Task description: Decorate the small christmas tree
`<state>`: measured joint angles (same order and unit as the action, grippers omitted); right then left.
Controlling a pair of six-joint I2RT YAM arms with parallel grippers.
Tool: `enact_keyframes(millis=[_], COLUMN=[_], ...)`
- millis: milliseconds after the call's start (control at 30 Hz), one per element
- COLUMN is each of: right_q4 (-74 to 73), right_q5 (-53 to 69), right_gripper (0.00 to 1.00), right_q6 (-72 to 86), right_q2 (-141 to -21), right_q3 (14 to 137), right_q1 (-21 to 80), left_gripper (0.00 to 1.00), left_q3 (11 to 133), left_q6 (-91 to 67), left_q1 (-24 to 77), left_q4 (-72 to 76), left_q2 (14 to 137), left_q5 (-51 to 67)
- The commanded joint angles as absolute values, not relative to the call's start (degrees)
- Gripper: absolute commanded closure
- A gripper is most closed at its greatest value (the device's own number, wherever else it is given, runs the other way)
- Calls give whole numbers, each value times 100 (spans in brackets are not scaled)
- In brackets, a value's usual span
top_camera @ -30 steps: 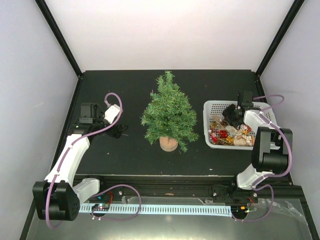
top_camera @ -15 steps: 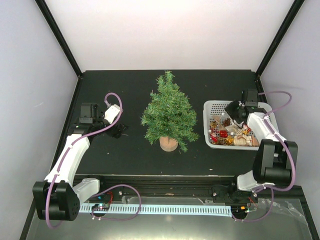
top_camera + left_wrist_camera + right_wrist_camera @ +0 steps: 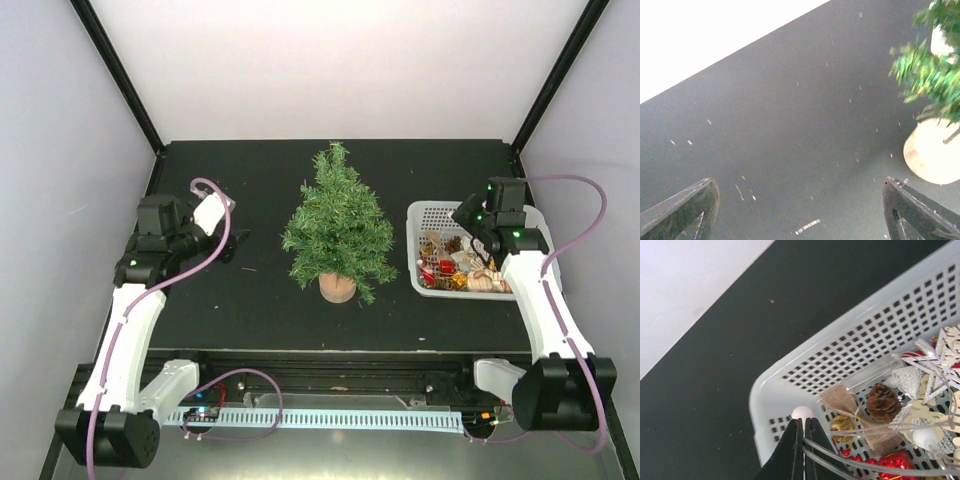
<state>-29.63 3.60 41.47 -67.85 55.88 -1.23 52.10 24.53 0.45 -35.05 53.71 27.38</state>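
Note:
The small christmas tree (image 3: pixel 340 225) stands mid-table on its tan round base (image 3: pixel 337 288); the left wrist view shows its branches (image 3: pixel 927 75) and base (image 3: pixel 930 155) at the right edge. My left gripper (image 3: pixel 232 240) (image 3: pixel 799 185) hangs open and empty left of the tree. Over the white basket (image 3: pixel 425 208) (image 3: pixel 790 385) my right gripper (image 3: pixel 483 252) (image 3: pixel 803 421) is shut on a clear strand (image 3: pixel 865 462) that trails back into the basket. A white bead (image 3: pixel 801 413) sits right at its tips.
The basket holds a pine cone (image 3: pixel 883 402), a burlap bow (image 3: pixel 840 400), a gold bell (image 3: pixel 842 424), red beads (image 3: pixel 892 462) and silver snowflakes (image 3: pixel 935 357). Black frame posts and white walls ring the table.
The right gripper closed on the strand and its arm rose above the basket. The left arm lifted, still open.

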Motion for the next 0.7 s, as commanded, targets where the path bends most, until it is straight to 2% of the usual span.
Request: enact_keyframes(millis=[0, 400, 667], right_q4=[-3452, -3807, -4099], right_q5=[-332, -480, 452], right_gripper=[99, 99, 99], right_q6=[3891, 3232, 2689], right_q2=[-6262, -5020, -4910], right_q3=[6010, 7257, 8403], right_q1=[388, 1412, 1523], left_gripper=[11, 10, 9], left_q3=[5907, 7466, 8417], left_q6=[2555, 2532, 2140], left_q1=[42, 156, 356], left_q4=[-3812, -4436, -4474], left_q2=[5066, 4632, 4676], left_q5=[2806, 3790, 4827])
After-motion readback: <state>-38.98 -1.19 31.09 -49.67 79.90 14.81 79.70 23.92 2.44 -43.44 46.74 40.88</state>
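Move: The right hand, shut on the white-ball strand, has the Christmas tree about 24 cm to its left and 5 cm nearer the base, the tree's middle roughly level with it. The ornament basket's middle lies some 6 cm right, 3 cm ahead and 15 cm below that hand. From the open left hand the tree stands about 18 cm right, about level forward and in height. Both hands rise 20-odd centimetres, drawing back and tilting upward, the right still pinching the white-ball strand. ##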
